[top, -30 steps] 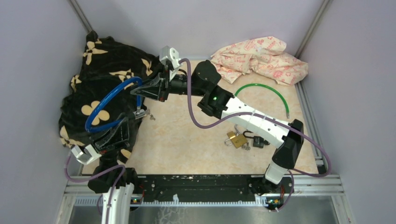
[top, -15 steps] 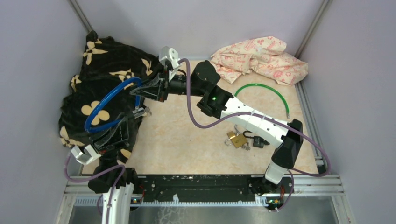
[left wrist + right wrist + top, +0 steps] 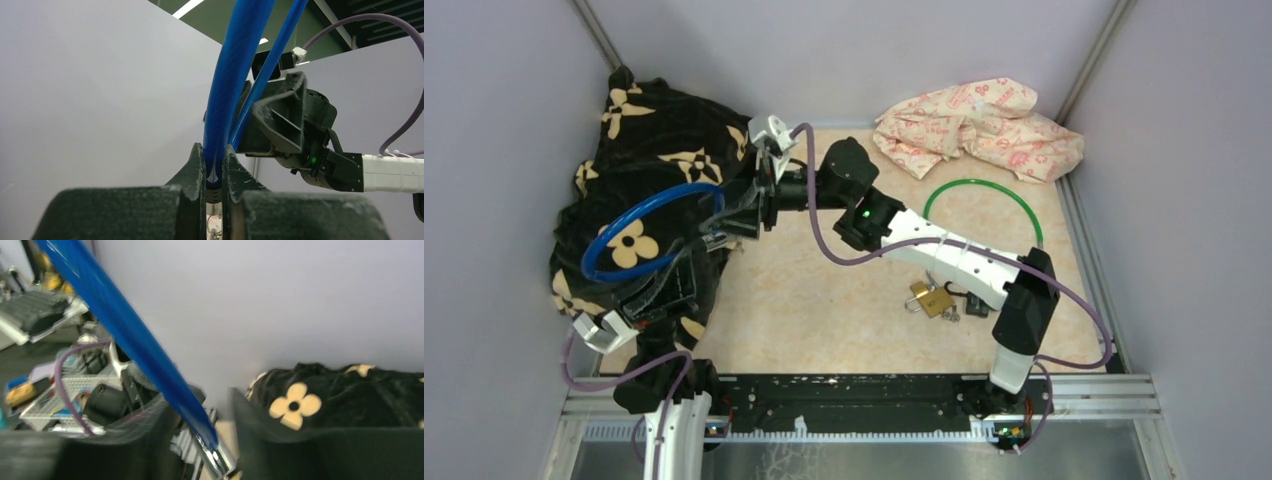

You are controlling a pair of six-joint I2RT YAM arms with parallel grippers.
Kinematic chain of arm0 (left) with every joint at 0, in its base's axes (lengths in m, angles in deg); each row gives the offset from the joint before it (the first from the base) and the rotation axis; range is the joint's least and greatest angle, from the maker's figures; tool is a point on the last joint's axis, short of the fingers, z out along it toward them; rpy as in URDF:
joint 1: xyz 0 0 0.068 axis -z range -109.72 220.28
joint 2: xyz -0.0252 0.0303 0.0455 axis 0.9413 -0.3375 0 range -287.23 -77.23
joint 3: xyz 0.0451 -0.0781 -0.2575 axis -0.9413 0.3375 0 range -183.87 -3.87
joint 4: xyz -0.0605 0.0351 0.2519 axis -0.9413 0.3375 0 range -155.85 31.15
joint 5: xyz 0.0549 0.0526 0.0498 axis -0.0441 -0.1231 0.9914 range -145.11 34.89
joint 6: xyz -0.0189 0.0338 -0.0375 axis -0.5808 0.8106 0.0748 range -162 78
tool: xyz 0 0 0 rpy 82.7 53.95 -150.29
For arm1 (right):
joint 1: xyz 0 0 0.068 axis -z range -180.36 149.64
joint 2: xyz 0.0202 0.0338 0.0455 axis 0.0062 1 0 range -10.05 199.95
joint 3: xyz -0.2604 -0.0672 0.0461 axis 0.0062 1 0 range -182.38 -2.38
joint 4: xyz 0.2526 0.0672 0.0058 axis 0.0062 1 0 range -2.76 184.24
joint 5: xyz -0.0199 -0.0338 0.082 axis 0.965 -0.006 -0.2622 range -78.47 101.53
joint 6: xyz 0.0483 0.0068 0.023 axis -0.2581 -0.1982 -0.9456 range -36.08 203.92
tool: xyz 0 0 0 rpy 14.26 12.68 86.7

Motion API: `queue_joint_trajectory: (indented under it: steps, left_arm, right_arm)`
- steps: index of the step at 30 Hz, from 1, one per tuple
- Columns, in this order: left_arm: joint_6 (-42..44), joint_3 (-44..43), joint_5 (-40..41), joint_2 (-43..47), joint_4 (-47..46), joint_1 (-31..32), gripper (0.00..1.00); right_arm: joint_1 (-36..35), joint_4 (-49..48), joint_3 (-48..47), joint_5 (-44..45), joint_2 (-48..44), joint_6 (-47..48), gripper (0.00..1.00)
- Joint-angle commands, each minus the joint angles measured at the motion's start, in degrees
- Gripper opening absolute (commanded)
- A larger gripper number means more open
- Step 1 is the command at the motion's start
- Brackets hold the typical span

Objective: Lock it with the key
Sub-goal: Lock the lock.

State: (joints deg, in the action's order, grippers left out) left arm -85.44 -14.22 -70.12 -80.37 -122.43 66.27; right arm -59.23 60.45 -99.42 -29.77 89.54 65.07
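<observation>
A blue cable lock (image 3: 646,196) forms a loop over the black flowered cloth (image 3: 659,130) at the left. My left gripper (image 3: 214,165) is shut on the cable (image 3: 235,75) just above its metal end piece. My right gripper (image 3: 215,410) is open around the cable's other end (image 3: 130,335); the silver tip rests against its left finger, with a gap to the right one. From above, the right gripper (image 3: 724,222) sits close to the left gripper (image 3: 689,258). I cannot make out the key with certainty.
A brass padlock (image 3: 932,298) and a black padlock (image 3: 976,303) lie under the right arm, with small grey metal bits (image 3: 950,315) beside them. A green cable (image 3: 984,186) and a pink patterned cloth (image 3: 979,125) lie at the back right. Walls enclose three sides.
The right gripper's jaws have parted around the cable end, and the right arm has shifted left. The blue loop has swung left and lower over the black cloth.
</observation>
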Motion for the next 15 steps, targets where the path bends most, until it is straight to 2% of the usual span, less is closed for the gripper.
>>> queue_joint_trajectory:
  steps: [1, 2, 3, 7, 11, 15]
  left_arm:
    - [-0.04, -0.57, 1.47, 0.88, -2.66, -0.43, 0.0]
    - [-0.01, -0.49, 1.32, 1.04, -2.28, -0.47, 0.0]
    - [0.01, -0.4, 1.18, 1.25, -2.0, -0.44, 0.0]
    - [-0.78, -0.12, 0.46, 1.56, -1.67, -0.49, 0.0]
    - [-3.13, -0.11, -0.2, 1.31, -1.2, -0.53, 0.0]
    - [-6.7, -0.41, -1.78, 0.5, -1.12, -0.62, 0.0]
  right_arm:
    - [-0.85, 2.7, -0.37, -8.02, 0.29, -0.09, 0.71]
    - [-0.25, 3.2, 0.14, -9.07, -0.49, 0.39, 0.93]
    - [0.53, 3.19, 0.97, -10.24, -1.1, 0.5, 0.98]
    - [4.7, 1.41, 5.4, -15.38, -3.65, 1.83, 0.98]
    - [5.63, 4.71, 7.33, -17.44, -3.93, 11.62, 0.98]
    - [5.53, -3.62, 6.02, -20.21, -0.96, 7.28, 0.91]
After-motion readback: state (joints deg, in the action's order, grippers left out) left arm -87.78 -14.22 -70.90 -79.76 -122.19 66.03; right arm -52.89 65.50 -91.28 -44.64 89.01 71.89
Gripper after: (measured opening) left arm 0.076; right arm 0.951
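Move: The key in the lock hangs about 8 cm below the right hand, some 1 cm ahead and 1 cm to its right. The chrome lock head is about 5 cm below that hand, 3 cm to its left and level fore and aft. The blue cable strand running into the lock head is right between its parted fingers, about 1 cm to the left. From the left hand, the key lies some 9 cm right, 4 cm ahead and 3 cm lower. The blue cable strand comes free as the right gripper, already part-open, spreads wide and sinks about 8.5 cm past the lock head to the key's height. The hand first edges back 1.5 cm, then swings forward 3.5 cm and draws right 2.5 cm, fingers dipping roughly 10 degrees. The left hand stays put, still pinching the other end of the cable. ##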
